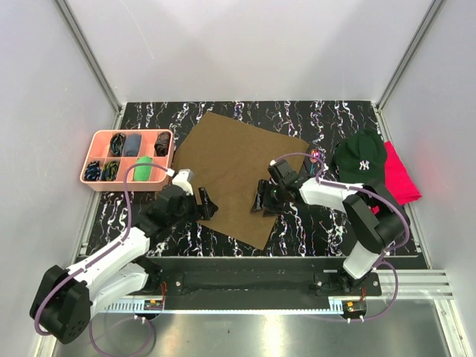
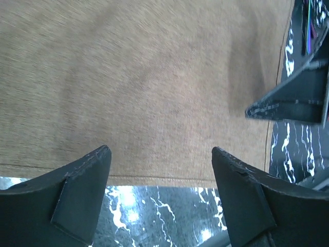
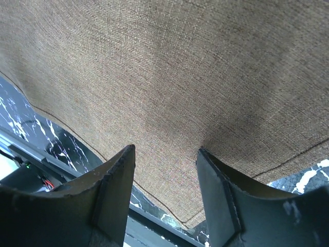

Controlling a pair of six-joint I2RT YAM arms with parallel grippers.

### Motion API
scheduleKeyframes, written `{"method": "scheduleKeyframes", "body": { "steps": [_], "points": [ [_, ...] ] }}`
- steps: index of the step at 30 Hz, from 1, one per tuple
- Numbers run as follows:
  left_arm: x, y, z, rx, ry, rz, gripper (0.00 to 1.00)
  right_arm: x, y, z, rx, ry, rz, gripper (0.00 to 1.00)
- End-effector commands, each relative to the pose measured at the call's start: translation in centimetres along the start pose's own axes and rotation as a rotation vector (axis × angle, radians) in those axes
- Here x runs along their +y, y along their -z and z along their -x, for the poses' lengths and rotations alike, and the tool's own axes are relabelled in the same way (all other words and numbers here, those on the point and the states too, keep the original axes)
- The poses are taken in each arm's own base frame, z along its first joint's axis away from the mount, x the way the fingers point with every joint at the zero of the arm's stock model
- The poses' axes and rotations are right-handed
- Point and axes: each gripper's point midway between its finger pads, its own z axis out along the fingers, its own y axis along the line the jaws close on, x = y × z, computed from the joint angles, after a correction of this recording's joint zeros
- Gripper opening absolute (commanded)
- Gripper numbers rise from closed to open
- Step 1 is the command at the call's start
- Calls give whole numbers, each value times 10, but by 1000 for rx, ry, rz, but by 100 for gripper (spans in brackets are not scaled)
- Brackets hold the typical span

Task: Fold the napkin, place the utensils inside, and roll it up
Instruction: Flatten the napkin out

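The olive-brown napkin (image 1: 238,175) lies spread flat and turned at an angle on the black marbled table (image 1: 312,223). My left gripper (image 1: 206,207) hovers open at its left edge; in the left wrist view the napkin's hem (image 2: 154,177) runs between the wide-apart fingertips of this gripper (image 2: 160,150). My right gripper (image 1: 265,201) is open low over the napkin's near right part, close to its corner (image 3: 193,218), with the hemmed corner between the tips of this gripper (image 3: 165,150). Slim purple utensils (image 2: 310,23) show beyond the napkin's far side, near a pinkish glint (image 1: 317,155).
A pink tray (image 1: 100,184) holding several small items stands at the left. A dark green cap (image 1: 361,156) lies on a red cloth (image 1: 401,178) at the right. Grey walls close in three sides. The right arm's fingers (image 2: 293,103) show in the left wrist view.
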Motion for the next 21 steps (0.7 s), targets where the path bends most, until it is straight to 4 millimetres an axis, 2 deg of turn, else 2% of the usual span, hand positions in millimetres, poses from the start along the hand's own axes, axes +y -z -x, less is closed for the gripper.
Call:
{"method": "scheduleKeyframes", "body": {
  "steps": [1, 5, 16, 17, 21],
  "points": [
    [-26, 6, 9, -31, -66, -94, 80, -47, -3, -22, 16, -39, -176, 61],
    [-43, 7, -1, -2, -112, -141, 79, -55, 3, -20, -6, -46, -219, 62],
    [-89, 7, -27, 68, -168, -216, 77, -76, 18, 1, -50, -76, -274, 63],
    [-90, 6, -25, 52, -172, -201, 77, -79, 19, -1, -44, -83, -276, 64],
    [-100, 2, -34, 74, -192, -202, 77, -84, 26, 3, -57, -96, -274, 65]
  ]
}}
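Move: The napkin's near edge passes about 7 cm back, 1 cm right and 6 cm below the open left hand; its near corner is 14 cm back and 17 cm right of that hand. From the right hand, whose fingertips are already on the cloth, that corner lies about 15 cm back and 1 cm right, the napkin's right corner 22 cm ahead and 17 cm right, the spoon 10 cm ahead and 18 cm right, all near fingertip height. The napkin's near part is dragged to the right by the right hand, whose parted fingertips stay on the cloth and slide some 4.5 cm level over the table, slowly at first. Meanwhile the open left hand travels level above the cloth, right and back about 9 cm towards the near edge, swinging nearly 20 degrees clockwise, and touches nothing. ##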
